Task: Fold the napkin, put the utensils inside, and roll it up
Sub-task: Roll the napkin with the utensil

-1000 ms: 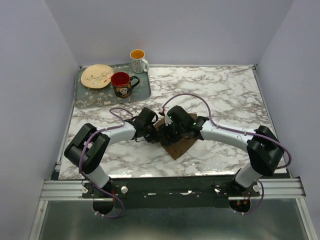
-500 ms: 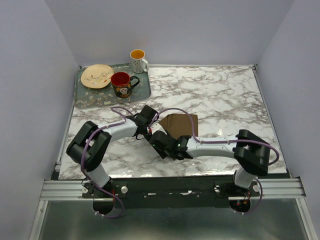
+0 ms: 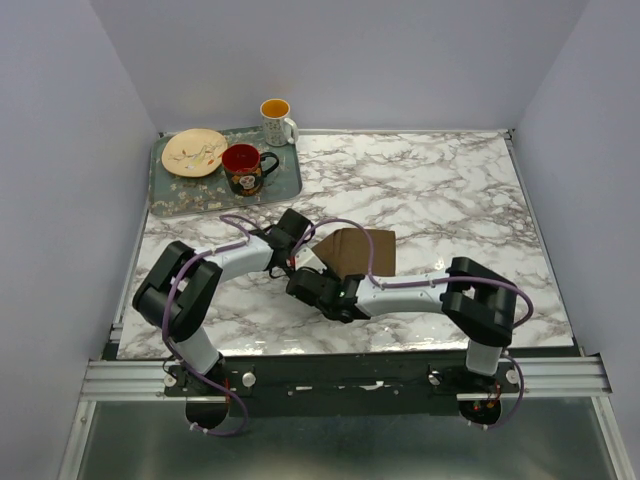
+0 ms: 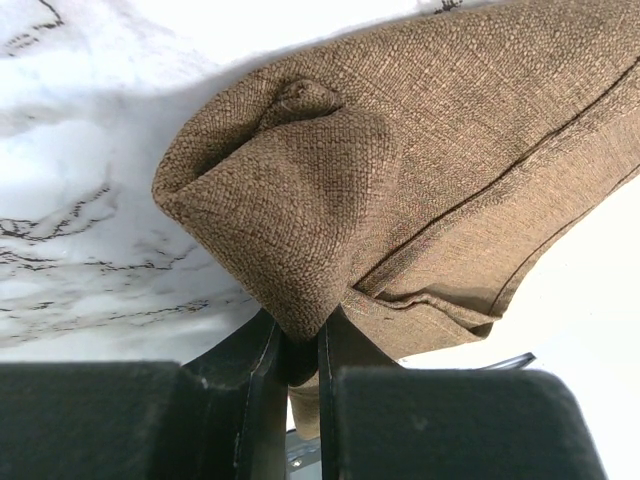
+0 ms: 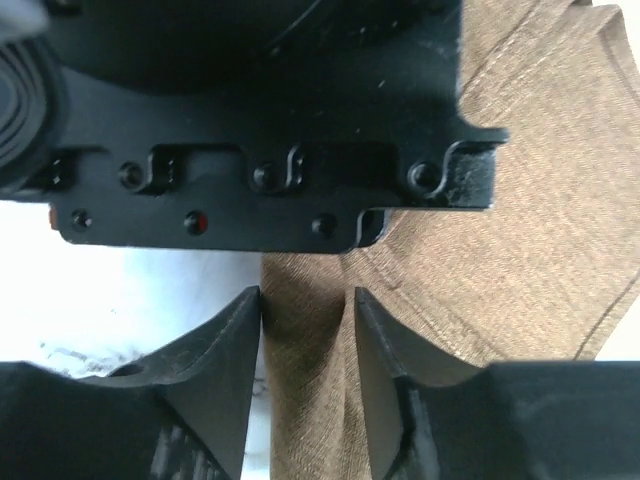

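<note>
The dark brown napkin (image 3: 362,250) lies partly folded on the marble table, just right of my left gripper (image 3: 293,240). In the left wrist view, my left gripper (image 4: 300,335) is shut on a bunched corner of the napkin (image 4: 420,150), which spreads away to the right. My right gripper (image 3: 305,285) sits at the napkin's near left end. In the right wrist view, it (image 5: 307,300) stands open, with a raised fold of napkin (image 5: 540,220) between its fingers. The left gripper's black body (image 5: 270,120) is close above. The utensils are out of view.
A grey tray (image 3: 170,200) at the back left holds a cream plate (image 3: 194,152) and a red and black mug (image 3: 243,168). A white mug (image 3: 276,120) stands at the tray's far corner. Grey walls enclose the table on three sides.
My right arm came down at the napkin's near left end, and its jaws narrowed. The napkin now lies about where it did a second ago. The left gripper kept its hold.
</note>
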### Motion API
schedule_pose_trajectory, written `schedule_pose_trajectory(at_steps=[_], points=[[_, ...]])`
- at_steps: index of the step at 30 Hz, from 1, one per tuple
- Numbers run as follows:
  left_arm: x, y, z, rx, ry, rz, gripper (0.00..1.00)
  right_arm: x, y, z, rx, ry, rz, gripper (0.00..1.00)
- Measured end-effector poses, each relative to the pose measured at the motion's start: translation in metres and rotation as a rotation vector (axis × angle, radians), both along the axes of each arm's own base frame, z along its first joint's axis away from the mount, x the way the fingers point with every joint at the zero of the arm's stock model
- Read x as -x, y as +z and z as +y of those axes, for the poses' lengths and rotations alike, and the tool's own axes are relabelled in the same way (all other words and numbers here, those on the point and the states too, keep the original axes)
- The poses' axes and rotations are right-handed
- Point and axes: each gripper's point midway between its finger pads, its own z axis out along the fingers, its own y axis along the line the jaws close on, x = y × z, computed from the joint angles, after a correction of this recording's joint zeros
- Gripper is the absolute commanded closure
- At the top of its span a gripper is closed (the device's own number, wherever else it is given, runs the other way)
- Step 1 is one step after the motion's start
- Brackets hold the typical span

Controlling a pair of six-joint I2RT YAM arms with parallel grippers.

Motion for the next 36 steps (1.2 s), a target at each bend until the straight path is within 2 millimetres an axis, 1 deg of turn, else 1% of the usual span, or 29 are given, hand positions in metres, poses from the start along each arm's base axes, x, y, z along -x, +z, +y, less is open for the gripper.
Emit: schedule_pose_trajectory(at_steps=[1, 5, 6, 8, 9, 11, 12, 13, 14, 15, 17, 18, 19, 20, 21, 22, 25, 28, 31, 34, 36], points=[[0.0, 0.0, 0.0, 0.002, 0.001, 0.003, 1.0, -0.001, 0.0, 0.0, 0.007, -0.004, -0.01, 0.63], [0.0, 0.0, 0.0, 0.006, 0.005, 0.011, 1.0, -0.003, -0.001, 0.0, 0.013, -0.025, -0.033, 0.85], [0.0, 0.0, 0.001, 0.006, 0.007, 0.011, 1.0, -0.003, -0.001, 0.001, 0.012, -0.029, -0.035, 0.93], [0.0, 0.0, 0.001, 0.006, 0.009, 0.011, 1.0, -0.004, -0.001, 0.0, 0.015, -0.032, -0.039, 0.99], [0.0, -0.001, 0.001, 0.009, 0.009, 0.008, 0.99, -0.004, -0.001, 0.0, 0.019, -0.028, -0.041, 0.99], [0.0, -0.001, 0.001, 0.012, 0.009, 0.003, 0.84, -0.003, 0.0, 0.0, 0.021, -0.023, -0.044, 1.0], [-0.001, 0.0, 0.001, 0.016, 0.005, -0.008, 0.69, -0.003, 0.0, 0.001, 0.023, -0.018, -0.045, 0.99], [-0.001, -0.001, 0.002, 0.018, 0.004, -0.011, 0.63, -0.003, 0.0, 0.001, 0.023, -0.015, -0.045, 0.99], [-0.001, 0.0, 0.003, 0.025, 0.003, -0.025, 0.57, -0.003, -0.001, 0.001, 0.017, -0.008, -0.041, 0.99], [-0.001, 0.0, 0.005, 0.031, 0.003, -0.038, 0.49, -0.003, -0.001, 0.001, 0.005, -0.003, -0.036, 1.0], [0.002, 0.0, 0.011, 0.055, 0.011, -0.061, 0.43, -0.002, 0.0, 0.003, -0.029, 0.004, -0.017, 0.99], [0.004, 0.003, 0.015, 0.062, 0.013, -0.073, 0.39, -0.003, 0.001, 0.002, -0.057, 0.002, -0.005, 0.99], [0.004, 0.005, 0.019, 0.063, 0.016, -0.082, 0.31, -0.004, 0.002, 0.001, -0.075, 0.002, 0.007, 0.99], [0.004, 0.006, 0.021, 0.062, 0.013, -0.089, 0.24, -0.005, 0.002, 0.001, -0.1, 0.005, 0.026, 1.0], [0.002, 0.007, 0.023, 0.063, 0.01, -0.096, 0.05, -0.005, 0.001, 0.001, -0.12, 0.009, 0.043, 0.99], [0.0, 0.008, 0.023, 0.068, 0.009, -0.104, 0.01, -0.006, 0.002, 0.001, -0.148, 0.01, 0.068, 0.99], [-0.01, 0.02, 0.025, 0.093, -0.007, -0.162, 0.01, -0.012, 0.002, 0.001, -0.222, 0.015, 0.136, 1.0], [-0.014, 0.02, 0.032, 0.098, -0.008, -0.183, 0.01, -0.018, 0.001, 0.001, -0.299, 0.023, 0.199, 1.0], [-0.015, 0.022, 0.039, 0.111, -0.004, -0.227, 0.01, -0.021, 0.001, 0.001, -0.368, 0.036, 0.259, 0.99], [-0.016, 0.023, 0.042, 0.105, -0.029, -0.257, 0.01, -0.023, 0.0, 0.002, -0.449, 0.06, 0.327, 0.99], [-0.018, 0.027, 0.043, 0.1, -0.049, -0.285, 0.04, -0.026, 0.0, 0.001, -0.507, 0.071, 0.372, 0.99]])
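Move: The napkin's rolled edge is already pinched in the left fingers; the right hand's half-open fingers straddle the same edge, its middle at that hand and about 1 cm down. The napkin's flat part lies some 5 cm ahead and 8 cm to the right of the right hand, about 1 cm below. The red mug stands roughly 21 cm ahead and 17 cm to the left of the left hand, its middle about 3 cm higher. Right pinches the rolled edge; left lets go, withdrawing about 5 cm left-up; right edges forward, tilting 35 degrees. ##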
